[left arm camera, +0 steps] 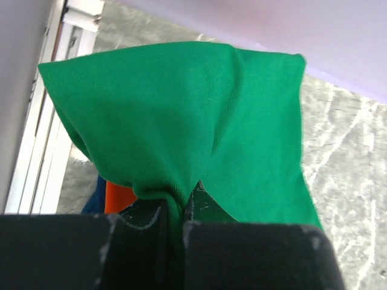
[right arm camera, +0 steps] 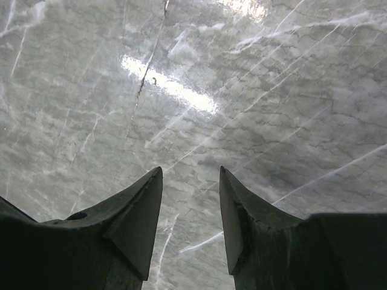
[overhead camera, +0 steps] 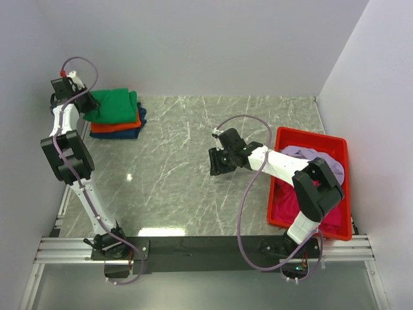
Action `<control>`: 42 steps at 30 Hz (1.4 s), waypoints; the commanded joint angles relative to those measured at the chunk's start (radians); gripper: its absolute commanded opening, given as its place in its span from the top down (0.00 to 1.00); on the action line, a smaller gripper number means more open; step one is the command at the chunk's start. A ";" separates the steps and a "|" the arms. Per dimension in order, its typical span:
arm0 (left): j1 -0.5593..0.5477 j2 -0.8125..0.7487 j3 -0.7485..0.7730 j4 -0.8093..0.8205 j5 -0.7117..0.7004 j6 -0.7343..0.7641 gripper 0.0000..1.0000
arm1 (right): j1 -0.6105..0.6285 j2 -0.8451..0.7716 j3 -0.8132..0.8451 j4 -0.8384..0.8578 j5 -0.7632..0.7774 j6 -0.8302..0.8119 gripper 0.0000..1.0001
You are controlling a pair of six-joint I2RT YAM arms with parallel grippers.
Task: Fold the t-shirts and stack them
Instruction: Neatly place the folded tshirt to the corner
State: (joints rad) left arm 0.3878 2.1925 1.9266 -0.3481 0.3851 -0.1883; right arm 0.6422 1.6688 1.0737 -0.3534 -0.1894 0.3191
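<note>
At the far left of the table lies a stack: a green t-shirt (overhead camera: 116, 104) on top, an orange t-shirt (overhead camera: 116, 127) under it and a navy t-shirt (overhead camera: 129, 134) at the bottom. My left gripper (overhead camera: 87, 103) is shut on the left edge of the green t-shirt (left arm camera: 181, 121); a pinched fold runs between its fingers (left arm camera: 208, 208). Orange cloth (left arm camera: 118, 196) peeks out below. My right gripper (overhead camera: 218, 161) hovers open over bare table mid-right, nothing between its fingertips (right arm camera: 154, 181). A lilac t-shirt (overhead camera: 303, 155) and a magenta t-shirt (overhead camera: 287, 206) lie crumpled in the bin.
A red plastic bin (overhead camera: 342, 187) stands at the right edge of the marble table (overhead camera: 181, 168). White walls close the left, back and right sides. A metal rail (overhead camera: 58, 248) runs along the near edge by the arm bases.
</note>
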 commanded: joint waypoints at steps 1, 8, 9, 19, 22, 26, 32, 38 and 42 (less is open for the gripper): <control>-0.001 0.015 -0.014 0.077 -0.041 -0.014 1.00 | -0.003 -0.053 -0.006 0.018 0.001 -0.017 0.50; -0.044 0.056 0.008 0.072 -0.100 0.015 1.00 | -0.004 -0.047 -0.001 0.014 0.001 -0.018 0.50; -0.059 0.073 0.023 0.063 -0.121 0.018 0.99 | -0.003 -0.049 -0.001 0.014 0.001 -0.018 0.50; -0.101 -0.010 0.009 0.032 -0.417 -0.045 0.01 | -0.003 -0.075 -0.009 0.016 0.007 -0.020 0.50; -0.107 -0.059 0.003 -0.014 -0.518 -0.110 0.01 | -0.001 -0.090 -0.017 0.017 0.001 -0.018 0.50; -0.110 -0.163 -0.128 -0.037 -0.624 -0.226 0.01 | -0.003 -0.121 -0.023 0.018 0.004 -0.020 0.50; -0.168 -0.394 -0.444 0.047 -0.836 -0.326 0.01 | -0.006 -0.168 -0.027 0.005 0.034 -0.018 0.50; -0.364 -0.670 -0.771 0.176 -0.942 -0.358 0.01 | -0.012 -0.225 -0.038 -0.004 0.083 -0.020 0.50; -0.533 -0.847 -0.906 0.185 -0.962 -0.375 0.01 | -0.024 -0.265 -0.049 -0.007 0.116 -0.018 0.49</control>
State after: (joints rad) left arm -0.0414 1.4670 1.0855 -0.2287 -0.5121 -0.5262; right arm 0.6342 1.4616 1.0370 -0.3637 -0.1196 0.3157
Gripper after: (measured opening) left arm 0.993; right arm 0.505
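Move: My left hand still pinches the green t-shirt by its near-left part, with most of the shirt some 6 cm to my right and about 5 cm below. The orange t-shirt it goes onto has its middle about 7 cm right, 2 cm back and roughly 9 cm down. The navy one beneath lies about 8 cm right, 4 cm back and 12 cm down. From my right hand the orange t-shirt is some 27 cm ahead and 42 cm left. I lower my left hand about 5 cm, easing slightly forward, to bring the held edge of the green t-shirt down onto the stack. There I open the fingers wide and let go, then draw back towards my base some 17 cm while rising about 7 cm, turning counter-clockwise some 30 degrees and swinging right at the end. Late on, my empty right hand rises about 6 cm. ##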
